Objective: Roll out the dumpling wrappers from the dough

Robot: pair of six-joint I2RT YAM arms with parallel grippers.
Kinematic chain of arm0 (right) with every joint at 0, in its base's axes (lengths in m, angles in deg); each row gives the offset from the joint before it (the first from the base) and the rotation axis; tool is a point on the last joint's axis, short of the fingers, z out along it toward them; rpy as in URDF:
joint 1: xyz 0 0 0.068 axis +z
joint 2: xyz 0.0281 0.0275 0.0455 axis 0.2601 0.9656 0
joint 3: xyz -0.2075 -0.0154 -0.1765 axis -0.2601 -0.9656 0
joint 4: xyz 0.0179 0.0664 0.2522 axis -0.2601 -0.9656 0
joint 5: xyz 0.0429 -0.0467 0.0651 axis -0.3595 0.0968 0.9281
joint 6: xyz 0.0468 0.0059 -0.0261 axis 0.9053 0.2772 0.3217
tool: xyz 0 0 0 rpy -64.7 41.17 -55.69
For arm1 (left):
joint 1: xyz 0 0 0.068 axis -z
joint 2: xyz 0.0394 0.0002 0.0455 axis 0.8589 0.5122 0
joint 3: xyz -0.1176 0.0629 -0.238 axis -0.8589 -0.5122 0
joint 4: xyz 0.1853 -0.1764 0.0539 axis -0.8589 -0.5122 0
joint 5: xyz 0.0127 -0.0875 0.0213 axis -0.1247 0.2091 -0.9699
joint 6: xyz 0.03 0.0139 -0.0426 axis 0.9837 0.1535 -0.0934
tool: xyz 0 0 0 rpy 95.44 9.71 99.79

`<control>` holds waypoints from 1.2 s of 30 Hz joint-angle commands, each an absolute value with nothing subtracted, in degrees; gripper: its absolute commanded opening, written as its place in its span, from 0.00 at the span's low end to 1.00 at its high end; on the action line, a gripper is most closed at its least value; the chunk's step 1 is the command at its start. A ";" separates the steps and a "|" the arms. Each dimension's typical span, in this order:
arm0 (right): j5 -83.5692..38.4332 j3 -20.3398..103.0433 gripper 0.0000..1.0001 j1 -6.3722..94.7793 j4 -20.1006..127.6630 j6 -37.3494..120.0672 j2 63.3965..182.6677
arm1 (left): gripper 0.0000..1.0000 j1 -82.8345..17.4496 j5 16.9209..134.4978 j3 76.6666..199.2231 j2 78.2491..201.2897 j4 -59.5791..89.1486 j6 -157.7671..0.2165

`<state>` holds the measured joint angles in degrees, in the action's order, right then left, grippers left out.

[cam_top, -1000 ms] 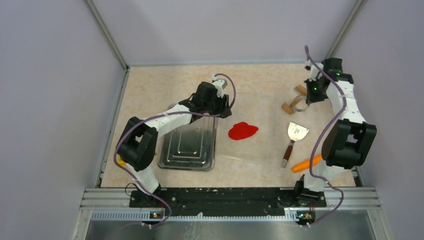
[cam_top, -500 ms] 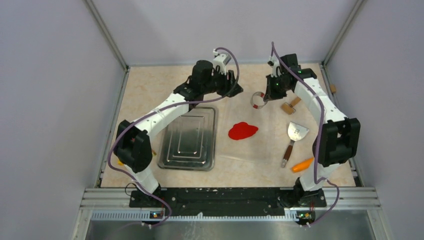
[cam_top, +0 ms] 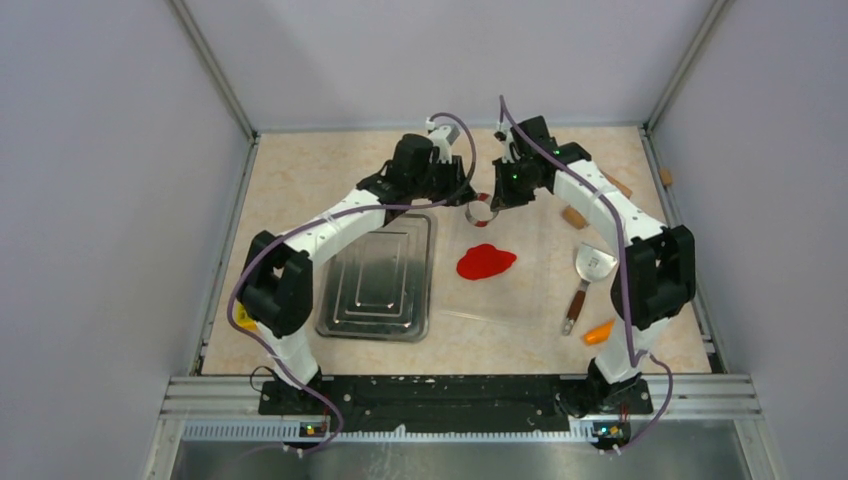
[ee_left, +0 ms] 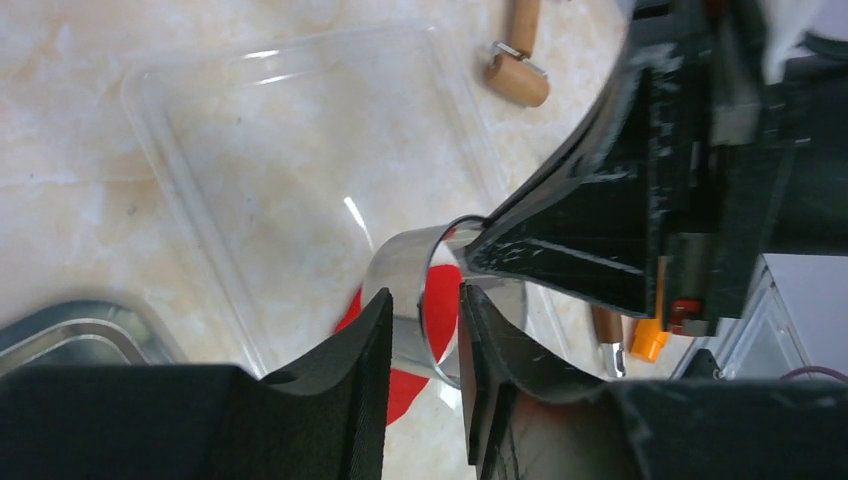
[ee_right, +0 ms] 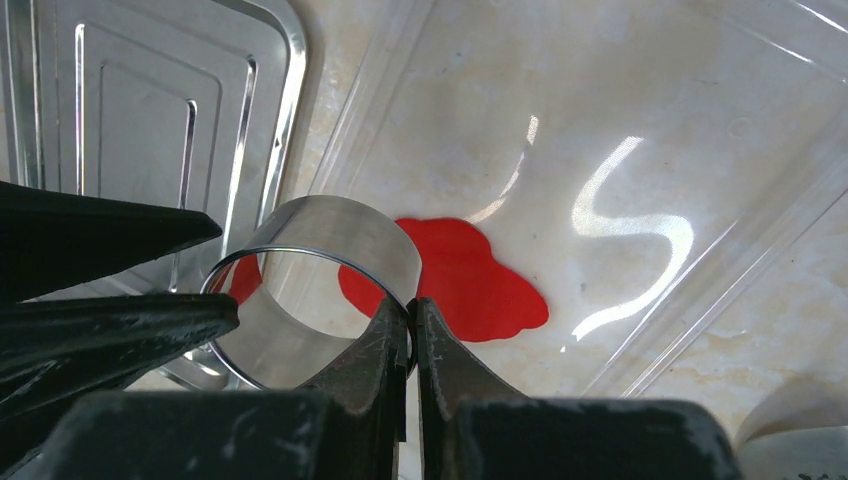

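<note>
The dough (cam_top: 486, 262) is a flat, irregular red sheet lying on a clear plastic mat (cam_top: 530, 290). Just beyond it, a metal ring cutter (cam_top: 481, 212) hangs in the air. My right gripper (cam_top: 496, 198) is shut on the ring's wall, which the right wrist view shows pinched between the jaws (ee_right: 412, 305), with the dough (ee_right: 470, 280) below. My left gripper (ee_left: 425, 305) straddles the opposite wall of the ring (ee_left: 405, 270). Its jaws stand apart, with a gap beside the wall. Red dough (ee_left: 441, 300) shows through the ring. The dumpling wrappers are out of view.
A steel tray (cam_top: 380, 290) lies left of the mat. A scraper with a wooden handle (cam_top: 590, 265) and an orange-handled tool (cam_top: 600, 332) lie to the right. A wooden roller (cam_top: 573, 217) rests at the back right. Grey walls enclose the table.
My right arm has carried the ring from the far right to the middle, above the dough. My left gripper has met it there and its jaws have narrowed around the ring's wall.
</note>
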<state>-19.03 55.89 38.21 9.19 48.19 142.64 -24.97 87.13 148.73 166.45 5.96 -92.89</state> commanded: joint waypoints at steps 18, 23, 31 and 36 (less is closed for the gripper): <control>-13.76 51.72 0.00 39.76 13.19 48.99 145.24 | 0.00 -25.15 89.34 138.18 168.93 9.59 -96.21; -12.29 48.17 0.00 39.78 14.01 48.36 146.60 | 0.00 -25.03 92.43 135.90 171.16 11.89 -99.07; -14.45 48.92 0.00 39.78 14.56 47.99 149.60 | 0.00 -25.03 94.08 134.42 172.74 14.11 -99.63; -15.40 48.32 0.00 39.78 13.99 47.75 150.23 | 0.00 -25.08 95.11 134.37 173.36 14.60 -99.85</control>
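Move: The ring cutter, held by its rim in the right hand, has its middle about 3 cm to that hand's left. From the left hand, whose fingers straddle the opposite rim, it is some 2 cm back, 2 cm right and 2 cm lower. The red dough lies about 5 cm back, 1 cm left and 15 cm below the right hand. From the right hand, the metal tray is roughly 23 cm left and 8 cm back, the spatula 20 cm right and 9 cm back. The left fingers shut on the cutter's near rim, pinching it opposite the right fingers, which keep their hold. Both hands then bring the cutter down and back towards the dough, sinking about 10 cm and drawing back some 4 cm, while the fingertips tip about 15 degrees further down; both slow to a stop with the cutter over the dough. ##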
